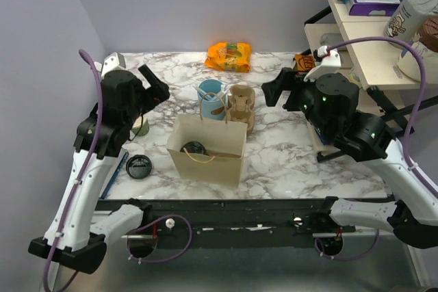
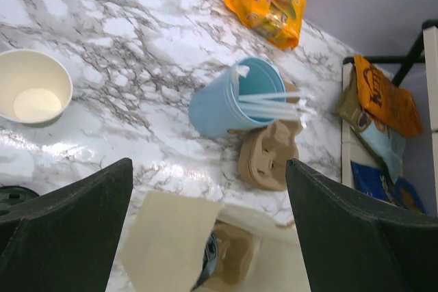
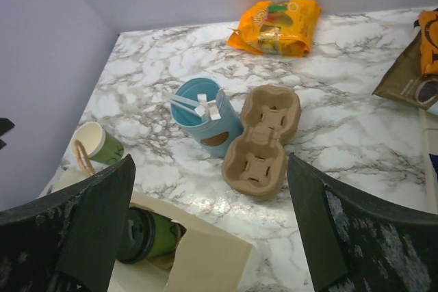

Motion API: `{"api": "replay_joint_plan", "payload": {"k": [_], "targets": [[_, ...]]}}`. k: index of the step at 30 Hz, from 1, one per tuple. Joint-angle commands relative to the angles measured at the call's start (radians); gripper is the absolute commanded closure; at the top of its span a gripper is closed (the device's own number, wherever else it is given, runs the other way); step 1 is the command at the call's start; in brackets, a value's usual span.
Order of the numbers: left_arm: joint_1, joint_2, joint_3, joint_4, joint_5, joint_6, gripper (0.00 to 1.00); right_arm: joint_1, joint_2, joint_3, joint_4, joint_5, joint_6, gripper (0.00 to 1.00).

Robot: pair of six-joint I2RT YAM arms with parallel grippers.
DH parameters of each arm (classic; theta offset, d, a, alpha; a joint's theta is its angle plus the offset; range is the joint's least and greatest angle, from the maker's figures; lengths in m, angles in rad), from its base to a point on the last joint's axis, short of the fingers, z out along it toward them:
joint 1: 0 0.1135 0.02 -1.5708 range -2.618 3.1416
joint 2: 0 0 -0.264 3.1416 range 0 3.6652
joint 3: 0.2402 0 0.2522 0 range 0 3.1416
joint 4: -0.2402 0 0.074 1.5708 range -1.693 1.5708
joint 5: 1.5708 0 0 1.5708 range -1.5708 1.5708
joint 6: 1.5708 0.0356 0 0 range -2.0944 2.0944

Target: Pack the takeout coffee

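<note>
The takeout coffee [image 3: 145, 234], a green cup with a black lid, stands upright inside the tan paper bag [image 3: 205, 259]. From above only its lid [image 1: 194, 148] shows in the bag [image 1: 217, 164]. In the left wrist view just a dark sliver of the lid [image 2: 211, 259] peeks past the bag's flap [image 2: 168, 237]. My left gripper [image 1: 155, 84] hovers open, up and left of the bag, with nothing between its fingers [image 2: 75, 230]. My right gripper [image 1: 276, 91] is open and empty too, above the table to the bag's right, and its fingers [image 3: 82, 230] frame the cardboard cup carrier.
Behind the bag stand a light-blue cup with straws [image 1: 210, 98] and a cardboard cup carrier [image 1: 241, 107]. A lidless green cup [image 3: 98, 145] sits at the left, and a loose black lid [image 1: 138, 167] lies near the front left. An orange snack bag [image 1: 229, 57] is at the back. A shelf [image 1: 363, 32] rises on the right.
</note>
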Motion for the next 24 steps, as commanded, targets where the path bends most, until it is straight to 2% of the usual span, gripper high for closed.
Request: {"api": "replay_joint_plan", "payload": {"k": [1, 3, 6, 10, 12, 17, 21, 24], "targets": [[0.191, 0.094, 0.003, 0.158, 0.221, 0.082, 0.01, -0.026, 0.036, -0.014, -0.013, -0.05, -0.032, 0.0], [0.278, 0.151, -0.009, 0.239, 0.369, 0.108, 0.01, -0.027, 0.056, -0.017, -0.003, -0.01, -0.046, 0.0], [0.346, 0.212, -0.015, 0.334, 0.47, 0.197, 0.01, -0.038, 0.056, -0.029, 0.027, 0.036, -0.076, 0.0], [0.381, 0.284, 0.014, 0.368, 0.479, 0.32, 0.01, -0.056, 0.035, -0.05, 0.039, -0.017, -0.115, 0.0], [0.389, 0.329, 0.031, 0.386, 0.533, 0.363, 0.01, -0.073, 0.044, -0.05, 0.073, -0.056, -0.165, 0.0], [0.389, 0.387, 0.014, 0.432, 0.657, 0.392, 0.01, -0.134, 0.169, 0.061, 0.015, -0.102, -0.13, 0.0], [0.389, 0.393, 0.002, 0.429, 0.62, 0.393, 0.01, -0.228, 0.264, 0.146, -0.047, -0.233, -0.094, 0.0], [0.387, 0.396, 0.0, 0.434, 0.674, 0.409, 0.01, -0.262, 0.318, 0.184, -0.061, -0.281, -0.083, 0.0]]}}
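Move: The straws in the blue bucket stand roughly 18 cm ahead of the left hand, 15 cm to its right and 25 cm below; from the right hand they are about 19 cm ahead, 22 cm left and 31 cm below. The cup carrier sits some 10 cm right of the straws and slightly farther out. The paper bag is 21 cm nearer the robot than the straws; the green cup is about 14 cm ahead and 9 cm left of the left hand. Touching nothing, both open hands head out over the table towards the straws in the blue bucket. The left leads, some 14 cm forward and 5 cm down, bowing slightly left before swinging back, and turns clockwise about 15 degrees; it slows to a stop. The right sinks while easing forward, then speeds up forward, about 8 cm in all, rolling its left side down a little. ##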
